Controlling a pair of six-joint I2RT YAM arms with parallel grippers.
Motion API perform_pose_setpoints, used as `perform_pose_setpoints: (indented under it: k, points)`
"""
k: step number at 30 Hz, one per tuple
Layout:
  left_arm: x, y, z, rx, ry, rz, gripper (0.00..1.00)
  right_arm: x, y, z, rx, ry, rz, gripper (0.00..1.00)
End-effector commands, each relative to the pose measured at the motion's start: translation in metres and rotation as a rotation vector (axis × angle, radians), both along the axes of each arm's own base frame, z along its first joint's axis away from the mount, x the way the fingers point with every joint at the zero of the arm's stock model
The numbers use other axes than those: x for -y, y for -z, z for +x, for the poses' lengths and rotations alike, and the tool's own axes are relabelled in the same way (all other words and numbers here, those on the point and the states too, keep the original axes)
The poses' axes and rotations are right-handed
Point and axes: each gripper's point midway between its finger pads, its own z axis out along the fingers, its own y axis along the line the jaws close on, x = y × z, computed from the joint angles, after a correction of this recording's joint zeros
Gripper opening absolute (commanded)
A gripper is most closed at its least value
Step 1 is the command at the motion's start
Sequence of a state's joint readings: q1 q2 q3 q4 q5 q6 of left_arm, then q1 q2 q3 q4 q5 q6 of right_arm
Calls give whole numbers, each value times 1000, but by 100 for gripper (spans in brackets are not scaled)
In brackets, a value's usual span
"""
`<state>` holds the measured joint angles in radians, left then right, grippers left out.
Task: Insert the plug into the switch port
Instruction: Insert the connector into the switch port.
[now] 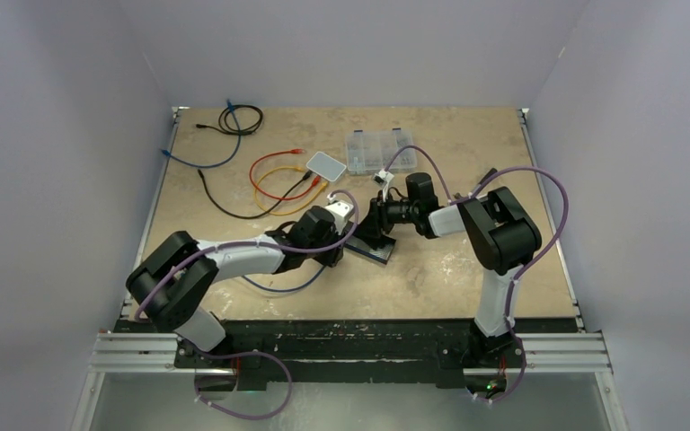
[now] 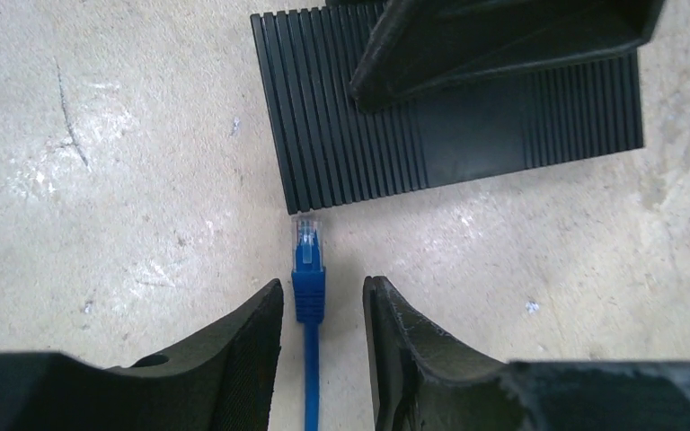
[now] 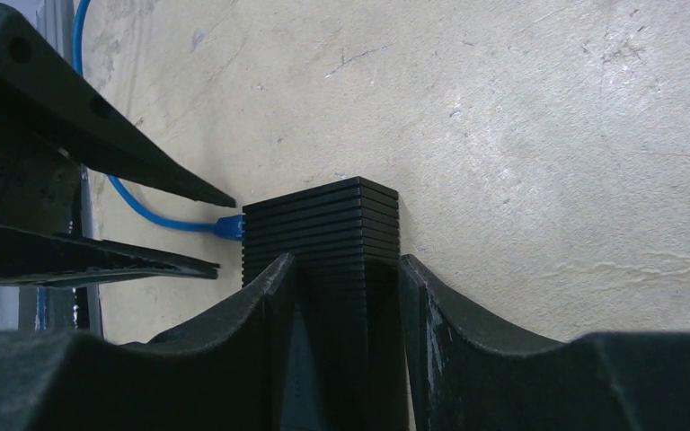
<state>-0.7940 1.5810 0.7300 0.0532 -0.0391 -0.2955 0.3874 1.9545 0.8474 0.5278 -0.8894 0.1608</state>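
Observation:
The black ribbed switch (image 2: 467,126) lies on the table, and my right gripper (image 3: 346,260) is shut on its ribbed body (image 3: 323,224) from both sides. A blue cable ends in a plug (image 2: 308,269) with a clear tip that points at the switch's near edge. That tip sits right at the edge, and I cannot tell whether it is in a port. My left gripper (image 2: 323,283) is open and straddles the plug's blue boot with a gap on each side. From above, both grippers meet at the switch (image 1: 377,247) mid-table.
A white box (image 1: 327,164) and a clear parts organizer (image 1: 377,151) sit behind the grippers. Red, black and yellow cables (image 1: 274,175) lie left of the box. A black coil (image 1: 238,118) and a blue cable (image 1: 202,163) lie at the far left corner.

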Motion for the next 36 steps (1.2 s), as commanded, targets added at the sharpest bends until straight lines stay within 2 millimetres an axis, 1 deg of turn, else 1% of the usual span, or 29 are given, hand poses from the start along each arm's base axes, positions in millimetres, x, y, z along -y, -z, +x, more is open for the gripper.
perform_pose_setpoints:
  k: [1, 3, 6, 10, 19, 23, 24, 26, 28, 30, 36]
  points:
    - [10, -36, 2, 27, 11, -73, 38, 5, 12, -16, -59, -1, -47, 47]
    - [1, -29, -3, 3, 8, -25, 37, 5, 11, -16, -56, -2, -47, 47]
    - [-4, -23, -4, -5, 4, 1, 34, 5, 11, -15, -56, -1, -48, 47]
    - [-2, -14, -6, -25, 14, 11, 29, 6, 12, -15, -54, 3, -52, 47]
    - [-2, 3, -6, -43, 20, 34, 25, 6, 11, -15, -51, 1, -52, 47]
    - [-8, 14, -6, -51, 9, 63, 23, 6, 11, -15, -51, -1, -52, 47]
    - [-5, 13, -3, -36, 8, 53, 22, 6, 11, -15, -51, -1, -52, 47]
    - [-5, 18, -2, -35, 7, 62, 18, 6, 11, -15, -51, -1, -52, 47]
    - [-7, 22, -3, -44, 10, 73, 10, 6, 11, -15, -50, -1, -51, 47]
    - [-5, 23, -6, -51, 25, 64, 0, 6, 11, -15, -49, 0, -52, 47]
    - [2, 1, -10, -22, 69, 5, 0, 6, 10, -13, -43, 13, -56, 47]
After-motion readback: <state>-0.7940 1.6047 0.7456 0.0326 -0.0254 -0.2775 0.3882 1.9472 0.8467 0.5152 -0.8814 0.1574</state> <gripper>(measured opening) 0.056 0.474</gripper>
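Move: The blue plug lies practically under the open left fingers, about 1 cm ahead and 1 cm below, its clear tip facing the switch's long edge near the left end. The switch's middle is some 7 cm to the left hand's right and 2 cm ahead; the white box sits about 19 cm ahead and 3 cm left. From the right hand, straddling the switch, the plug is roughly 4 cm back and 5 cm left, while the switch's middle is 2 cm back and 2 cm right. Lift the left gripper about 1.5 cm, easing back and left, then lower it some 2 cm astride the blue plug. Slide it forward and right again, a good centimetre towards the switch, and close the fingers to pinch the plug's blue body behind its clear tip. Keep the right gripper still around the switch. ##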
